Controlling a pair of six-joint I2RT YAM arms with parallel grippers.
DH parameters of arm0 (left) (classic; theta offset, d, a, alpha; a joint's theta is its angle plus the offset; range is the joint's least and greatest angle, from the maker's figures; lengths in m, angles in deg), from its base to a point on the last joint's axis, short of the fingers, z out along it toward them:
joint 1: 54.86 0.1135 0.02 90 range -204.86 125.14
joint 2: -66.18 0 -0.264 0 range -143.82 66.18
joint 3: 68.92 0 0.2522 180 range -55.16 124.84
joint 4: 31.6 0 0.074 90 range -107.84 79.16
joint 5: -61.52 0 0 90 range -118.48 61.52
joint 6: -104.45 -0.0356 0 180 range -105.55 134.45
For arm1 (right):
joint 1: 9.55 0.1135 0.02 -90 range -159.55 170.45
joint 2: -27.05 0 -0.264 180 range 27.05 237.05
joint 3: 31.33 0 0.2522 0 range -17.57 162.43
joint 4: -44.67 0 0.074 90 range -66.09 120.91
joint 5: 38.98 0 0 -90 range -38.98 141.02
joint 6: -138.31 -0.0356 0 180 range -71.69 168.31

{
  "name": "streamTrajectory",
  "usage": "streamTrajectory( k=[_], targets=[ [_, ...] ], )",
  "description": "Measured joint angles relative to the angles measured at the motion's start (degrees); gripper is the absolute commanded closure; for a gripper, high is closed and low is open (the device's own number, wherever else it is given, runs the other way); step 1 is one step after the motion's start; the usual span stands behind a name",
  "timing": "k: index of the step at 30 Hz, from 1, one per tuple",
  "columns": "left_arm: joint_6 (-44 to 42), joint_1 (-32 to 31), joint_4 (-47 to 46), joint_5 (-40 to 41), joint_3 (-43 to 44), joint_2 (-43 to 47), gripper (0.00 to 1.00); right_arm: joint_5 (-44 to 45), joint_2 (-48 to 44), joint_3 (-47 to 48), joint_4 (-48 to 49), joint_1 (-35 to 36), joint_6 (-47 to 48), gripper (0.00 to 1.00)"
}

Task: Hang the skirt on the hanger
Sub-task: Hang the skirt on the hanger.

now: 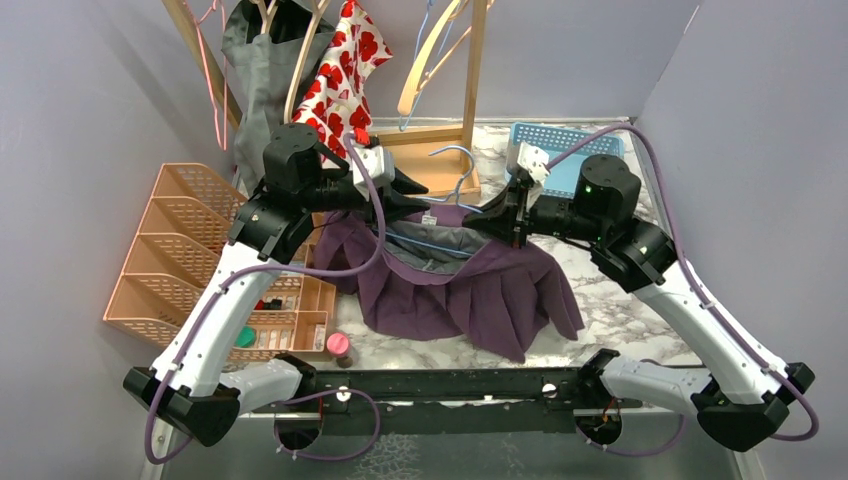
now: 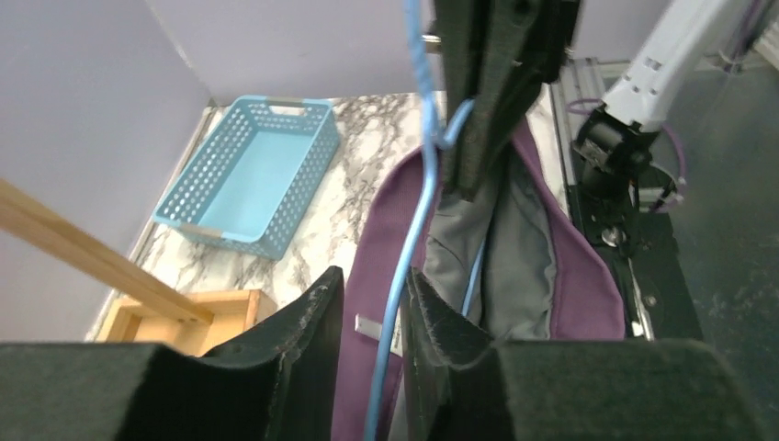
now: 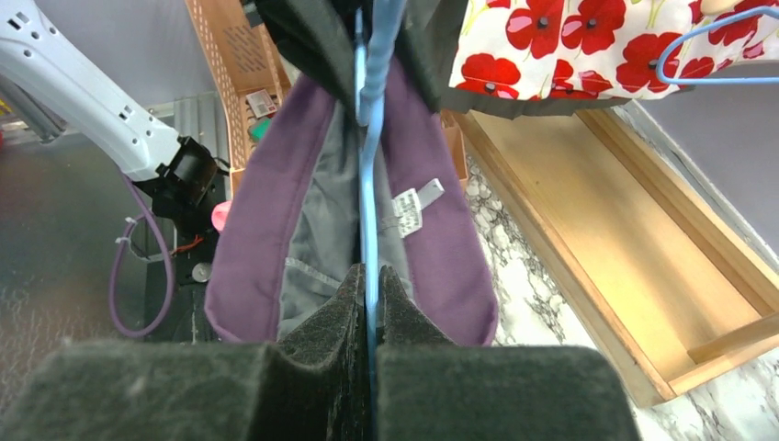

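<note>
The purple skirt with its grey lining hangs over the marble table, its waistband lifted between my two grippers. A blue wire hanger runs through the waistband opening. My left gripper is at the waistband's left end. Its jaws stand slightly open around the hanger wire, with the skirt beyond. My right gripper is at the right end. In the right wrist view the gripper is shut on the hanger, which runs over the skirt.
A wooden clothes rack stands at the back with a red-poppy garment and a grey garment hanging on it. A blue basket sits at the back right. On the left are an orange organizer and a pink-capped bottle.
</note>
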Motion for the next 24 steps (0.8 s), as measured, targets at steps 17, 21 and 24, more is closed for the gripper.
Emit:
streamTrajectory(
  k=[17, 21, 24],
  targets=[
    [16.76, 0.28, -10.05, 35.71, -1.2, 7.98, 0.33, 5.05, -7.34, -5.73, 3.48, 0.0, -0.39, 0.99],
    [20.98, 0.33, -10.01, 45.94, -1.2, 10.84, 0.33, 5.55, -7.96, -5.84, 2.62, 0.0, -0.39, 0.99],
    [24.28, 0.33, -9.14, 51.3, -0.94, 11.26, 0.33, 5.75, -8.2, -5.84, 2.32, 0.0, -0.39, 0.99]
  ],
)
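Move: The left fingers, already loosening, are round the blue hanger's left shoulder; its twisted neck is about 5 cm to their right, level with them in reach and height. The purple skirt's waist opening hangs some 5 cm back, 2 cm right and 6 cm lower, and the floral skirt about 18 cm ahead, 10 cm left, at hand height. From the right hand, closed on the other shoulder, the neck is about 2 cm ahead, 4 cm left and 1 cm up. Forward at first, then sweeping left and rising about 8 cm, the left hand opens wide, lets go of the hanger's shoulder and backs away from the neck, swinging some 50 degrees counter-clockwise so its fingers face the rack. The right hand keeps its pinch and eases the hanger about 3 cm to the right, turning slightly clockwise. ##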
